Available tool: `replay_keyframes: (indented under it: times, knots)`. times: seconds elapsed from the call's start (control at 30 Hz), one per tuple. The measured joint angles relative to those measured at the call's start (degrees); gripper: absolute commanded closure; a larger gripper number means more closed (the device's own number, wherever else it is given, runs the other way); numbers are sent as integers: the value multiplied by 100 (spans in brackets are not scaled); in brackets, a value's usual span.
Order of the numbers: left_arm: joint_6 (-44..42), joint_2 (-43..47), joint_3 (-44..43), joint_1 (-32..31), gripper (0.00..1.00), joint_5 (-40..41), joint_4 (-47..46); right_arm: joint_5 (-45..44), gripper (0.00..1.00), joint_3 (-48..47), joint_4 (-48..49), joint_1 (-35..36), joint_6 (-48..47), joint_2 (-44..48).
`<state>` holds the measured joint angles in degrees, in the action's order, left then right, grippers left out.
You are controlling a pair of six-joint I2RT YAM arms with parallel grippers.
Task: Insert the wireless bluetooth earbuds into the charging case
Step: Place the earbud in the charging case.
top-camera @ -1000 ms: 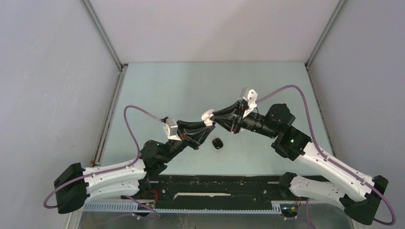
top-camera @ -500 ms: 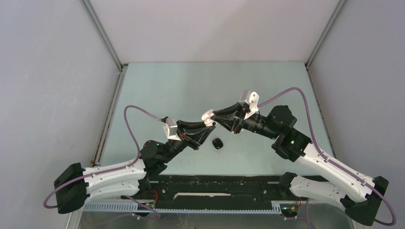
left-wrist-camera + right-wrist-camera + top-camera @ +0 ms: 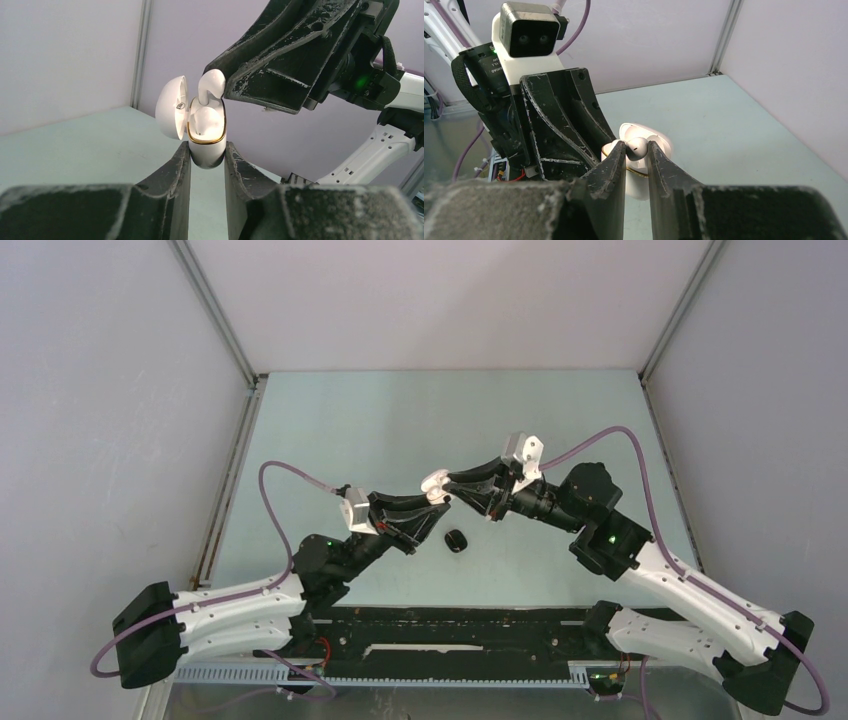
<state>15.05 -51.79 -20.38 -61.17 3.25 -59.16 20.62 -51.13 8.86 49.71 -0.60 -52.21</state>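
A white charging case [image 3: 206, 145] with a gold rim is held upright in the air, its lid [image 3: 170, 107] swung open to the left. My left gripper [image 3: 206, 150] is shut on the case's lower body. My right gripper [image 3: 636, 148] is shut on the head of a white earbud [image 3: 636, 148]. The earbud [image 3: 210, 85] stands over the case's open top, with its stem reaching down into a socket. In the top view the case [image 3: 436, 485] sits between both grippers at mid-table.
A small black oval object [image 3: 457, 541] lies on the pale green table [image 3: 400, 420], just below the two grippers. Grey walls close in the table at the left, back and right. The arm bases stand at the near edge.
The right wrist has shifted slightly toward the near edge, still holding the earbud at the case. The left arm and the case have stayed put.
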Motion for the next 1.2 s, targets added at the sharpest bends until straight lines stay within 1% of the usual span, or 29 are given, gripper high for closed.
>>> replay_keyframes:
  times: [0.3,0.47,0.73,0.77,0.9,1.0,1.1,1.13,1.2]
  knots:
    - [17,11,0,0,100,2,-9,74,100,39,-4,-17,-33,48]
    - [15,7,0,0,100,0,-9,107,78,55,-46,-24,-57,81]
    - [0,-44,2,-2,100,-2,-20,125,60,57,-284,-24,-166,114]
    - [-2,-55,2,-2,100,-2,-17,131,59,52,-341,-26,-179,122]
    - [-7,-94,50,-2,100,-4,-9,153,48,-46,-719,-63,-179,136]
    - [-9,-105,94,-2,100,-4,-11,166,32,-203,-1106,-118,-179,133]
    - [-15,-109,98,-2,100,-26,-11,238,11,-492,-1602,-177,-256,133]
    - [-31,-109,98,-2,100,-44,-7,310,6,-619,-1803,-219,-304,133]
    - [-70,-107,98,-2,100,-68,24,527,2,-848,-2216,-328,-433,140]
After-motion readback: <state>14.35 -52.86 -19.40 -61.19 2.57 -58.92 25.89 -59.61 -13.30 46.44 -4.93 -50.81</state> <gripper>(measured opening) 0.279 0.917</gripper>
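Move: Right at the right hand's tips, which hold the earbud in its slot, the charging case's middle lies about 2 cm left, 1 cm back and 2 cm below; its open lid is some 3 cm left, 1 cm ahead and 1 cm below. The black case lies on the table nearly under that hand, roughly 2 cm ahead, 2 cm right and 28 cm down. From the left hand, which grips it, the charging case's middle is about 1 cm ahead, 1 cm right and 2 cm up. Letting go of the earbud, the right hand first barely eases back, then spreads its fingers wide while sinking about 2 cm; it next draws off to its right, away from the charging case, and rises slightly, some 2.5 cm right and 1 cm back in all, with its fingers tipping down about 10 degrees. The left hand keeps its grip on the case and sinks about 1.5 cm. ##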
